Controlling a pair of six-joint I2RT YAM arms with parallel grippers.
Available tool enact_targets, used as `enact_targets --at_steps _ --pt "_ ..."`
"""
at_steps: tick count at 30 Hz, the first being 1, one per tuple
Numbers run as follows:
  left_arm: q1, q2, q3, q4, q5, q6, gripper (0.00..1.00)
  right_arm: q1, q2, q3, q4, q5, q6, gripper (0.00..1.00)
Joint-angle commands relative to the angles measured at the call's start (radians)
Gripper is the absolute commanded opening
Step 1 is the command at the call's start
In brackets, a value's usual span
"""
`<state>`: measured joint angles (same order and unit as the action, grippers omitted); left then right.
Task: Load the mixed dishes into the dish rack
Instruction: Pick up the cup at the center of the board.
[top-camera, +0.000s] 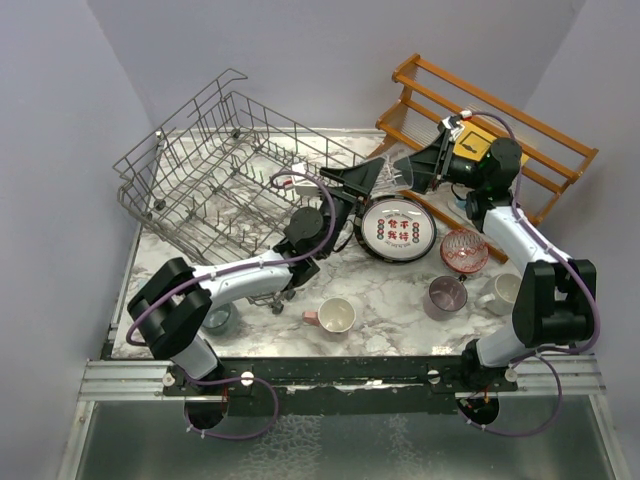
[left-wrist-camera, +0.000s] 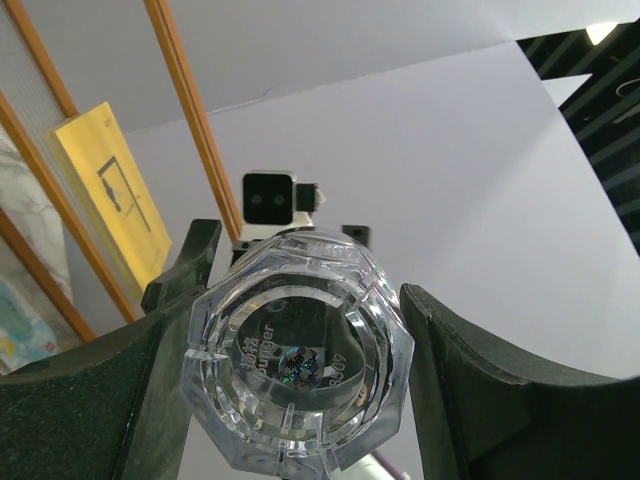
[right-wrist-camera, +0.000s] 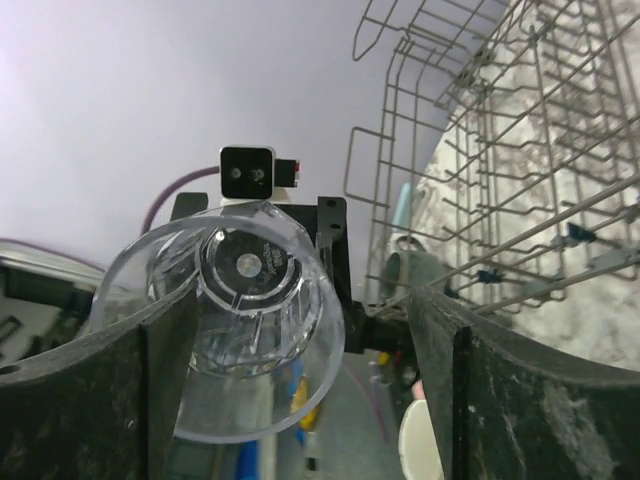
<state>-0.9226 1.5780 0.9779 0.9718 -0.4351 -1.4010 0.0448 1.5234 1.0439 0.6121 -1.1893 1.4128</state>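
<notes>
A clear glass (top-camera: 386, 172) lies sideways in mid-air between my two grippers, right of the dish rack (top-camera: 215, 175). My left gripper (top-camera: 366, 181) is shut on its thick faceted base (left-wrist-camera: 298, 370), with a finger against each side. The right gripper (top-camera: 414, 170) stands open just off the rim end (right-wrist-camera: 250, 330): the glass is beyond its fingertips. On the table are the black-rimmed plate (top-camera: 397, 228), a red bowl (top-camera: 464, 250), a mauve mug (top-camera: 445, 297), a cream mug (top-camera: 503, 293), a pink mug (top-camera: 335, 315) and a grey-teal mug (top-camera: 220, 318).
The grey wire dish rack (right-wrist-camera: 500, 150) stands tilted at the back left. An orange-brown wooden shelf (top-camera: 500, 120) with a yellow sheet (top-camera: 475, 145) on it stands at the back right, just behind my right arm. Grey walls close in both sides.
</notes>
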Motion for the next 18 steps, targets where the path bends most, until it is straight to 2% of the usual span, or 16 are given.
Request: enact_targets --at_steps 1,3,7,10,14,18 --pt "0.035 -0.067 -0.052 0.088 -0.012 0.053 0.01 0.000 -0.042 0.011 -0.030 -0.029 -0.172 0.92" --pt "0.068 -0.089 -0.086 0.096 0.004 0.052 0.00 -0.003 -0.059 0.008 -0.085 -0.040 -0.276 0.99" --pt "0.137 -0.143 -0.151 0.082 0.051 0.055 0.00 -0.015 -0.078 0.005 -0.107 -0.081 -0.421 1.00" --pt "0.209 -0.176 -0.178 0.052 0.141 0.083 0.00 -0.020 -0.094 0.030 -0.190 -0.107 -0.598 1.00" --pt "0.362 -0.217 -0.180 -0.112 0.327 0.118 0.00 -0.020 -0.131 0.045 -0.397 -0.134 -0.920 1.00" --pt "0.525 -0.254 -0.100 -0.414 0.481 0.252 0.00 -0.020 -0.186 0.020 -0.613 -0.080 -1.245 1.00"
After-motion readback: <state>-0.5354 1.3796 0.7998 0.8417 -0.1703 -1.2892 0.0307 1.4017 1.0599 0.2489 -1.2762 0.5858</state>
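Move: The left hand already grips the glass cup; the middle of the dish rack lies about 28 cm to its left, 10 ahead and 28 below. The plate is some 6 cm ahead and 7 right, the pink mug 14 back and 9 left, both roughly 34 below. From the right hand, already part open, the glass cup is about 3 cm left, and the red bowl some 18 right, 1 ahead and 31 below. Left hand carries the glass cup about 13 cm left and 6 forward towards the rack; right hand opens fully. ##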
